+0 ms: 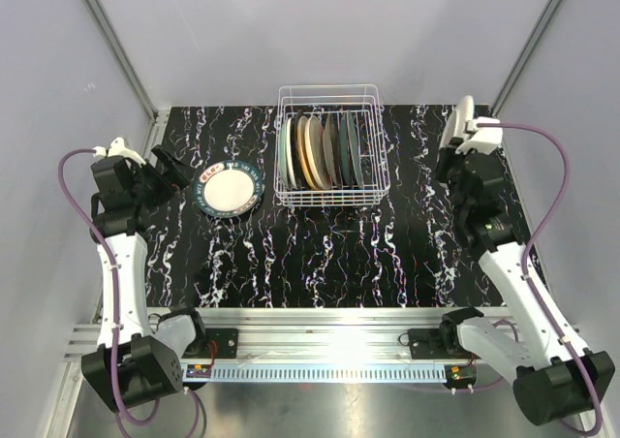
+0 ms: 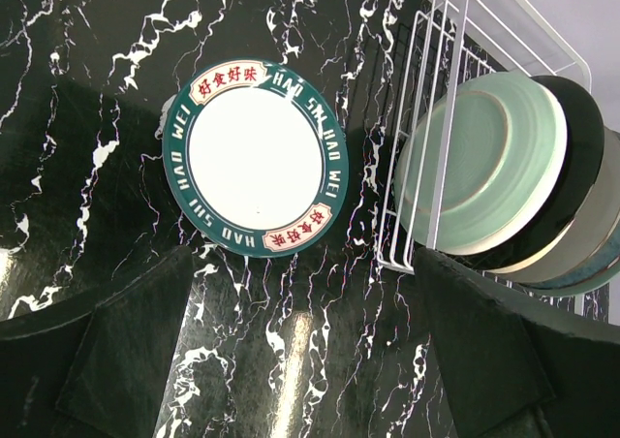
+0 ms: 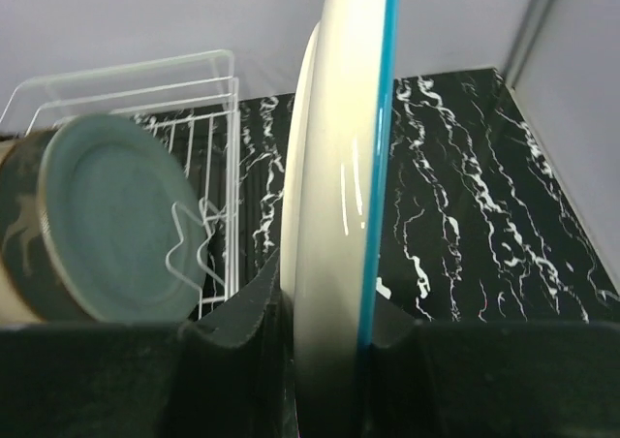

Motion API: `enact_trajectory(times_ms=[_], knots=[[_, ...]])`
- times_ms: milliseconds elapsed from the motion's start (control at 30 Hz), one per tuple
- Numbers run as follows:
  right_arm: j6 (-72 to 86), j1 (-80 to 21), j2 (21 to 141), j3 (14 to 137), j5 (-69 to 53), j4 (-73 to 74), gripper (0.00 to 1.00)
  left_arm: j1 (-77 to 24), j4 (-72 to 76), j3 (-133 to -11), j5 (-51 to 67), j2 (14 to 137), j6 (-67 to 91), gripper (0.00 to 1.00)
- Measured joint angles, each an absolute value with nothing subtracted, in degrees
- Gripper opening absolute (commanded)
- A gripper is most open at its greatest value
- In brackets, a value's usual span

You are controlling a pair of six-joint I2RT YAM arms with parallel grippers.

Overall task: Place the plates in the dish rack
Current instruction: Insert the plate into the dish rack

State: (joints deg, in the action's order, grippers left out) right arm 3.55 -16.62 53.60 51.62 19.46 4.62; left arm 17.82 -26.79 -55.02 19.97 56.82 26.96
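The white wire dish rack [image 1: 329, 192] stands at the back middle of the table with several plates [image 1: 320, 152] upright in it. A white plate with a dark green lettered rim [image 1: 231, 190] lies flat on the table to the rack's left. My left gripper [image 1: 177, 172] hangs just left of that plate, open and empty; its wrist view shows the plate [image 2: 257, 157] ahead of the spread fingers [image 2: 107, 360]. To the right of the rack, my right gripper [image 1: 463, 136] is shut on a cream plate with a blue rim [image 3: 339, 167], held edge-on and upright.
The rack's wire wall [image 3: 218, 138] and a teal plate [image 3: 116, 215] inside it lie left of the held plate. A pale green plate [image 2: 484, 157] is the rack's leftmost. Grey walls close in the black marbled table [image 1: 320, 254] on three sides.
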Motion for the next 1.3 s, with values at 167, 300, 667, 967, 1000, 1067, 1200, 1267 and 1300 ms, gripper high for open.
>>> enact_trajectory(times_ms=[167, 300, 667, 967, 1000, 1067, 1200, 1267, 1300], knots=[[9.58, -11.84, 57.04, 51.83, 15.46, 3.66, 0.00, 17.89, -26.81, -55.00, 20.56, 58.19, 26.98, 0.99], [12.91, -12.12, 63.37, 53.54, 6.17, 2.09, 0.00, 18.59, -26.61, -55.00, 21.26, 58.78, 27.03, 0.99], [15.40, -16.86, 77.84, 61.10, -3.20, -2.28, 0.00, 19.57, -26.09, -55.00, 23.14, 62.13, 27.49, 0.99], [14.06, -21.10, 83.94, 64.07, -2.42, -4.82, 0.00, 20.14, -26.00, -55.00, 24.25, 63.79, 27.55, 0.99], [13.85, -21.21, 84.23, 64.07, -2.09, -4.82, 0.00, 20.27, -25.98, -55.00, 24.45, 64.07, 27.64, 0.99], [13.28, -21.23, 84.66, 64.07, -1.08, -4.82, 0.00, 20.56, -25.98, -55.00, 24.99, 64.64, 27.90, 0.99], [11.94, -21.23, 85.52, 64.07, 1.15, -4.99, 0.00, 20.73, -25.98, -55.00, 25.45, 65.01, 28.12, 0.99], [11.29, -21.21, 86.43, 64.07, 2.04, -5.02, 0.00, 20.73, -25.96, -55.00, 25.50, 64.99, 28.14, 0.99], [11.09, -21.21, 87.05, 64.07, 2.31, -5.02, 0.00, 20.73, -25.98, -55.00, 25.50, 64.99, 28.14, 0.99]])
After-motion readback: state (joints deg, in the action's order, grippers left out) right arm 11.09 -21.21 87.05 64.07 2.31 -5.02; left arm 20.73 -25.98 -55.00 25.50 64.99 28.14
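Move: The right hand holds the white, blue-edged plate upright. Its free slot at the right end of the dish rack lies about 14 cm ahead, 15 cm to the left and some 18 cm below. The blue-green plate stands about 3 cm left of that slot; the rack's right side is about 3 cm right of it, both level with it in depth. From the left hand the slot is about 16 cm ahead, 38 cm right and 13 cm below. Leftward, after a brief 2 cm dip to the right, the right hand swings about 16 cm towards the rack's right end, reaching forward 10 cm and sinking 9, then easing back slightly right while still sinking. It turns some 20 degrees counter-clockwise and tips down, keeping its pinch on the upright plate. The left hand, open, sinks about 3.5 cm towards the plate on the table. ##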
